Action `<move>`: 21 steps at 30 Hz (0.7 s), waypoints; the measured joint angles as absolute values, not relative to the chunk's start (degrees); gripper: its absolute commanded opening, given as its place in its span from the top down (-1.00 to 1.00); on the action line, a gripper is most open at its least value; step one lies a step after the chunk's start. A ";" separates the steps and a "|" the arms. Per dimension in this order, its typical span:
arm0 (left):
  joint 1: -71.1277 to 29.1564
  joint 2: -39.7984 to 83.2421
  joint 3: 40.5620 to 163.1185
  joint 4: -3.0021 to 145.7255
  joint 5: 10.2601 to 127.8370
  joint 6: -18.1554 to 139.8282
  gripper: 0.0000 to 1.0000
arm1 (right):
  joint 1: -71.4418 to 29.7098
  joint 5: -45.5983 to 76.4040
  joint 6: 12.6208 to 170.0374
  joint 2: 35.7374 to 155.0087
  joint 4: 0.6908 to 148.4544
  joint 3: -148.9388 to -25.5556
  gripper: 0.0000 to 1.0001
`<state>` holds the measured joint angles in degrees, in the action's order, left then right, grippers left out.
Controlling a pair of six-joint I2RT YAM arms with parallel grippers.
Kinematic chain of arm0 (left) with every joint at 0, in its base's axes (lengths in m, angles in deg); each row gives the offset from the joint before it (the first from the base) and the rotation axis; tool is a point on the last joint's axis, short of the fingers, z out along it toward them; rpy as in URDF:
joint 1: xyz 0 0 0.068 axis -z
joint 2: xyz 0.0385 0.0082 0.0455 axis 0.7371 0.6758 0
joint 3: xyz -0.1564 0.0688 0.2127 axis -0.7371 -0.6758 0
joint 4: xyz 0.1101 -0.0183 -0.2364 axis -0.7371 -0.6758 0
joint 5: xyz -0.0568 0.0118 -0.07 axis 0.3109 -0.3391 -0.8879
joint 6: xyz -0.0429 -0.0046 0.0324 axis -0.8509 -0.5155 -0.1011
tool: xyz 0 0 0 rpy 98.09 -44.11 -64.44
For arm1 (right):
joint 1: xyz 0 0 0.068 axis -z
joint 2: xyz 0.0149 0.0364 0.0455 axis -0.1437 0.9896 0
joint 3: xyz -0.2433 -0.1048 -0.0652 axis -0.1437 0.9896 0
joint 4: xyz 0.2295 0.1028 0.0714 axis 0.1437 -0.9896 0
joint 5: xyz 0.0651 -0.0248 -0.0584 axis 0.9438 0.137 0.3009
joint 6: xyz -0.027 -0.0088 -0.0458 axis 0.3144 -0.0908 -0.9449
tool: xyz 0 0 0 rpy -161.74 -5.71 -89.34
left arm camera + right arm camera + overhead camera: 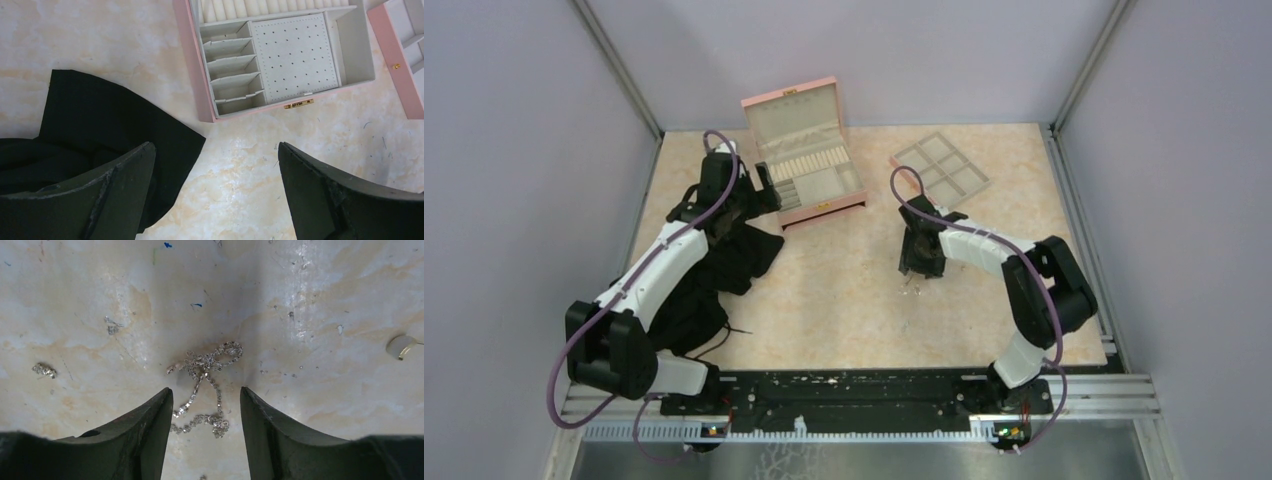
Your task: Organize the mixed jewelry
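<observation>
The mixed jewelry shows in the right wrist view as a sparkling silvery bow-shaped chain (205,385) lying on the marbled table. A small glinting piece (44,370) lies to its left, another (112,327) further up, and a pale bead-like piece (400,346) at the right. From above they are faint specks (914,285). My right gripper (206,390) (919,265) is down at the table, fingers apart on either side of the chain's tails, not touching them. My left gripper (216,145) (767,185) hangs wide open over bare table beside the box, holding nothing.
A pink hinged box (809,150) with cream lining stands open at the back, its compartments (235,65) showing no jewelry. A flat six-compartment tray (939,167) lies at the back right. A crumpled black cloth (724,270) (100,125) lies under the left arm.
</observation>
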<state>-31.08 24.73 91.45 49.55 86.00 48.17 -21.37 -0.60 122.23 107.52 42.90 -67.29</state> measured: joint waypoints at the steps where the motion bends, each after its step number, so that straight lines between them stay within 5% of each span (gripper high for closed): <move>1: -31.08 24.73 91.45 49.51 85.74 47.97 -0.97 | -21.37 -0.49 122.45 108.64 43.07 -67.88 0.18; 12: -31.15 24.25 90.18 49.47 84.34 46.55 -0.97 | -21.37 -2.06 123.71 112.31 43.70 -70.68 0.51; 17: -31.15 24.07 89.46 49.42 83.72 46.35 -0.98 | -21.37 -2.28 123.74 112.38 43.70 -70.70 0.99; 21: -31.15 24.07 89.29 49.42 83.64 46.26 -0.97 | -21.37 -2.24 123.78 112.46 43.53 -71.05 1.00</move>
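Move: The silver chain's tangled upper part lies about 2 cm ahead of the right hand, hardly to its left, and some 2 cm below it. From that hand, a silver ring sits about 12 cm right and 3 cm ahead, a small silver cluster about 11 cm left and 1 cm ahead, and loose small pieces about 4 cm back and straight in line. From the left hand, the chain is roughly 26 cm right, 9 cm back and 17 cm below. Slide the right gripper about 2 cm forward over the chain to its tangled part, easing down not quite 1 cm as you start, with the fingers closing from half open all the way. Then hold that spot while the tips finish shutting and pinch the chain's strands just below the tangle. ##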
